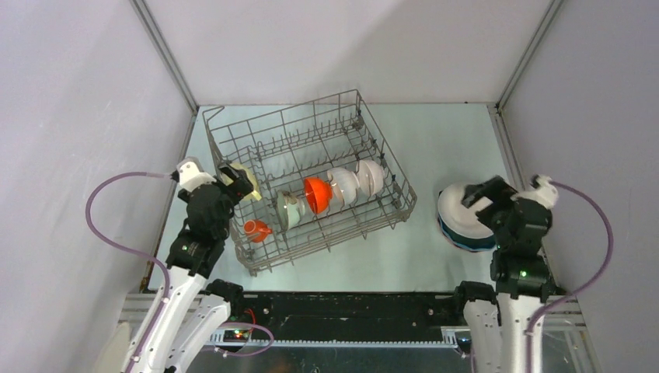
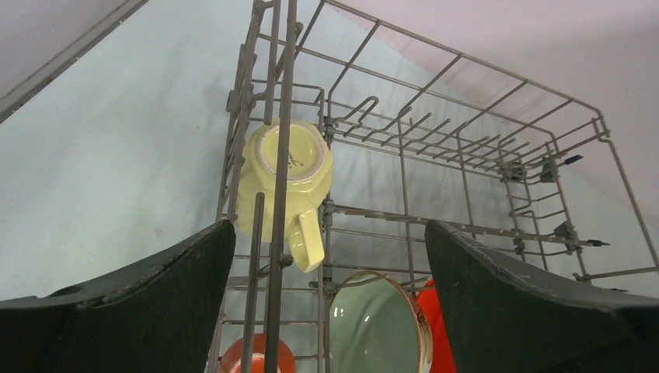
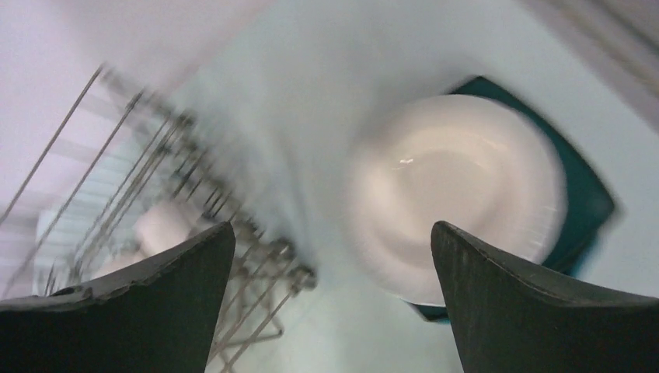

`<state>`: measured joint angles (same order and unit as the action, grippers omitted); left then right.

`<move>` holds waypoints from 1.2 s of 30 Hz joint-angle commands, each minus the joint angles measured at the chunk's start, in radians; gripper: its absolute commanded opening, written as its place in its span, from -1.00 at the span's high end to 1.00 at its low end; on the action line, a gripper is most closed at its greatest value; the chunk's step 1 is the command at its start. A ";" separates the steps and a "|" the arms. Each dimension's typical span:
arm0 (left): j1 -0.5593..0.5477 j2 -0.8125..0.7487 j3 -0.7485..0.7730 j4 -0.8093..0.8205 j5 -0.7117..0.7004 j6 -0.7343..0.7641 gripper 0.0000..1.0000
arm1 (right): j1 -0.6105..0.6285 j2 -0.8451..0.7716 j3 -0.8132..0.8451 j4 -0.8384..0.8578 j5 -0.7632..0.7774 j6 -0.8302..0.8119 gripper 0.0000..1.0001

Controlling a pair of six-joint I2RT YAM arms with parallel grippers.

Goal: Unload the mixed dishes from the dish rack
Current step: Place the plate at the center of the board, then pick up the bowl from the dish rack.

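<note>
The grey wire dish rack (image 1: 295,140) lies slantwise in the middle of the table. In it, from left to right, are a pale yellow cup (image 2: 284,175), a small orange mug (image 1: 255,229), a pale green bowl (image 1: 289,210), an orange bowl (image 1: 317,194) and white dishes (image 1: 356,180). My left gripper (image 1: 239,183) hangs open over the rack's left edge, just above the yellow cup, with nothing between its fingers (image 2: 155,311). Open and empty too, my right gripper (image 1: 483,194) hovers above a white dish (image 3: 458,186) stacked on a blue plate (image 3: 583,210) to the right of the rack.
The left wrist view looks down through the rack's side wires (image 2: 276,233) at the green bowl (image 2: 377,326) and the mug (image 2: 256,353). The right wrist view is blurred; the rack's corner (image 3: 256,264) lies left of the stack. Walls close off the table on three sides.
</note>
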<state>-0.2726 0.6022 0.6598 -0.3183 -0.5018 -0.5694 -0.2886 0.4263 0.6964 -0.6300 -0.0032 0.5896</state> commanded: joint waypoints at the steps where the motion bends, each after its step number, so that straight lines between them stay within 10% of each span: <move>1: 0.004 0.011 0.048 0.002 -0.008 0.023 -0.99 | 0.420 0.113 0.124 0.148 0.146 -0.115 -0.99; 5: 0.004 0.013 0.051 -0.005 -0.014 0.022 -0.99 | 0.905 0.351 0.255 0.213 0.574 -0.274 -0.98; 10: 0.004 0.009 0.054 -0.031 -0.072 0.012 -0.99 | 1.160 0.750 0.442 0.309 0.803 -0.524 -0.99; 21: 0.004 0.028 0.065 -0.055 -0.131 0.000 -0.99 | 1.182 1.389 0.900 0.080 1.011 -0.562 -0.82; 36: 0.004 0.054 0.075 -0.056 -0.122 0.000 -1.00 | 1.100 1.574 0.950 -0.080 0.913 -0.400 -0.15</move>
<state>-0.2726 0.6567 0.6933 -0.3794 -0.6041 -0.5674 0.8318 1.9602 1.6104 -0.6529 0.9253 0.1078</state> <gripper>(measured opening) 0.996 0.596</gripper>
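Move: The white bowl at the rack's right end lies about 12 cm ahead of the right hand, 27 cm to its left and 14 cm below. The next white bowl is about 8 cm farther left and 2 cm nearer; the stacked plates are 4 cm left of the hand, 2 cm ahead and some 16 cm below. From the left hand, the right-end bowl is about 6 cm ahead, 37 cm right and 15 cm below. Sweeping fast to the left and forward, roughly 27 and 18 cm, the right hand leaves the plate stack for the right-end white bowl, first arcing up about 5 cm, then sinking some 13. It rolls about 65 degrees, left side down, and the wide-open fingers narrow to about 60 percent as they come close around the bowl's edge. The left hand shifts under 2 cm left, open. ##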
